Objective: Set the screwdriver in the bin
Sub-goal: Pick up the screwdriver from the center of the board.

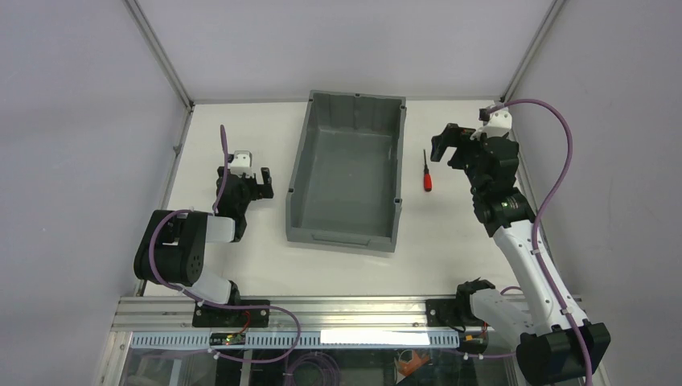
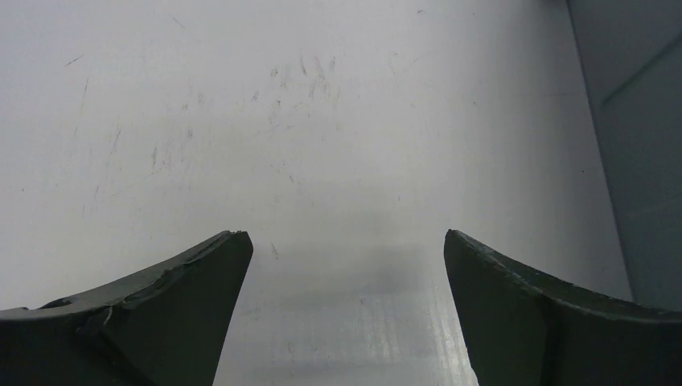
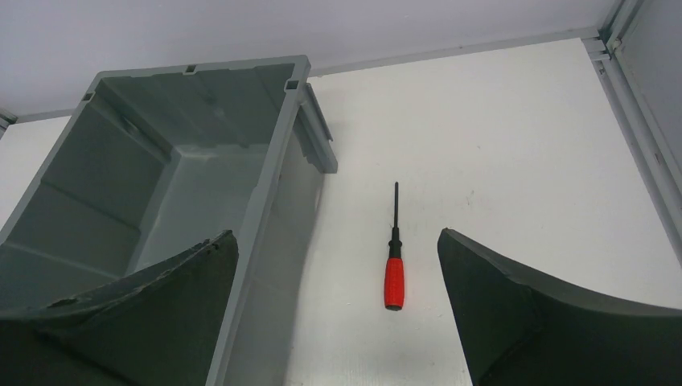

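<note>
The screwdriver [image 1: 427, 174], red handle and thin black shaft, lies on the white table just right of the grey bin [image 1: 299, 173]. In the right wrist view the screwdriver [image 3: 393, 275] lies between and ahead of my open fingers, shaft pointing away, with the bin [image 3: 273, 173] to its left. My right gripper [image 1: 447, 146] is open and empty, hovering to the right of the screwdriver. My left gripper [image 1: 256, 183] is open and empty, low over the table left of the bin. The bin holds nothing that I can see.
Metal frame posts [image 1: 163, 56] and grey walls enclose the table at the back and sides. The bin's wall [image 2: 643, 161] shows at the right edge of the left wrist view. An aluminium rail [image 1: 322, 310] runs along the near edge.
</note>
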Controlling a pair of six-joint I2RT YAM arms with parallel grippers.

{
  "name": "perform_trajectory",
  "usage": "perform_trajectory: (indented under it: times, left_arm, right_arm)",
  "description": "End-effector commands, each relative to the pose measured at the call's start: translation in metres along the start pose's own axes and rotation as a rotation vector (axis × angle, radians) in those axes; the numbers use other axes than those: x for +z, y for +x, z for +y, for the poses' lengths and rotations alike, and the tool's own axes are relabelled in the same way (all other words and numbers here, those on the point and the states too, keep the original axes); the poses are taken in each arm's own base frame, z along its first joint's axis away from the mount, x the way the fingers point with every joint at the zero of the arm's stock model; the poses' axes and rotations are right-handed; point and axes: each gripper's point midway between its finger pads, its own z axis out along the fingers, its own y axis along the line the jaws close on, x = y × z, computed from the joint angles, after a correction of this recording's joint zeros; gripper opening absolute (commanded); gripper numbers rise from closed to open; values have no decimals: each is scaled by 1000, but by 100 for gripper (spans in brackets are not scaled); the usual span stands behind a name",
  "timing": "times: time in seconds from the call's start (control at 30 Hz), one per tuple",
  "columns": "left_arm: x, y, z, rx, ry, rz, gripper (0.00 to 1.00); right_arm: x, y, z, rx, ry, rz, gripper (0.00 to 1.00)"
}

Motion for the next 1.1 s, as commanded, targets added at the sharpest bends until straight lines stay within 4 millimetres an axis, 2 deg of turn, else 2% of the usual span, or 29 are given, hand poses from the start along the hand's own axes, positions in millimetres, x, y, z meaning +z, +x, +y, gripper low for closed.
perform_trajectory:
  times: [0.0,0.37,0.8,1.07]
  left_arm:
    - [-2,-17,1,-15,7,-55,99]
    - [-2,-17,1,-16,7,-55,99]
    - [-2,-17,1,-15,7,-55,99]
    - [-2,-17,1,-16,7,-55,99]
  right_arm:
    - [-2,-15,2,-5,-11,-51,99]
    - [2,-23,3,-7,3,-19,99]
    - [8,-62,11,-34,30,94,99]
    - [23,-62,12,-17,82,248,99]
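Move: The screwdriver lies on the table roughly 9 cm ahead of the empty right hand, a couple of centimetres to its right and about 28 cm below, its tip pointing forward. The bin's middle is about 21 cm to the right hand's left, some 8 cm ahead and 22 cm down, so the bin stands left of the screwdriver. From the idle left hand the screwdriver is roughly 52 cm to the right, 5 cm ahead and 4 cm lower. Nothing is touched: the right hand heads up and forward in the air beside the bin. It first sinks about 1 cm, then climbs to end some 6 cm above where it began, working about 4 cm forward so that it closes on the spot over the screwdriver. Its wide-open fingers tip roughly 10 degrees further down. ##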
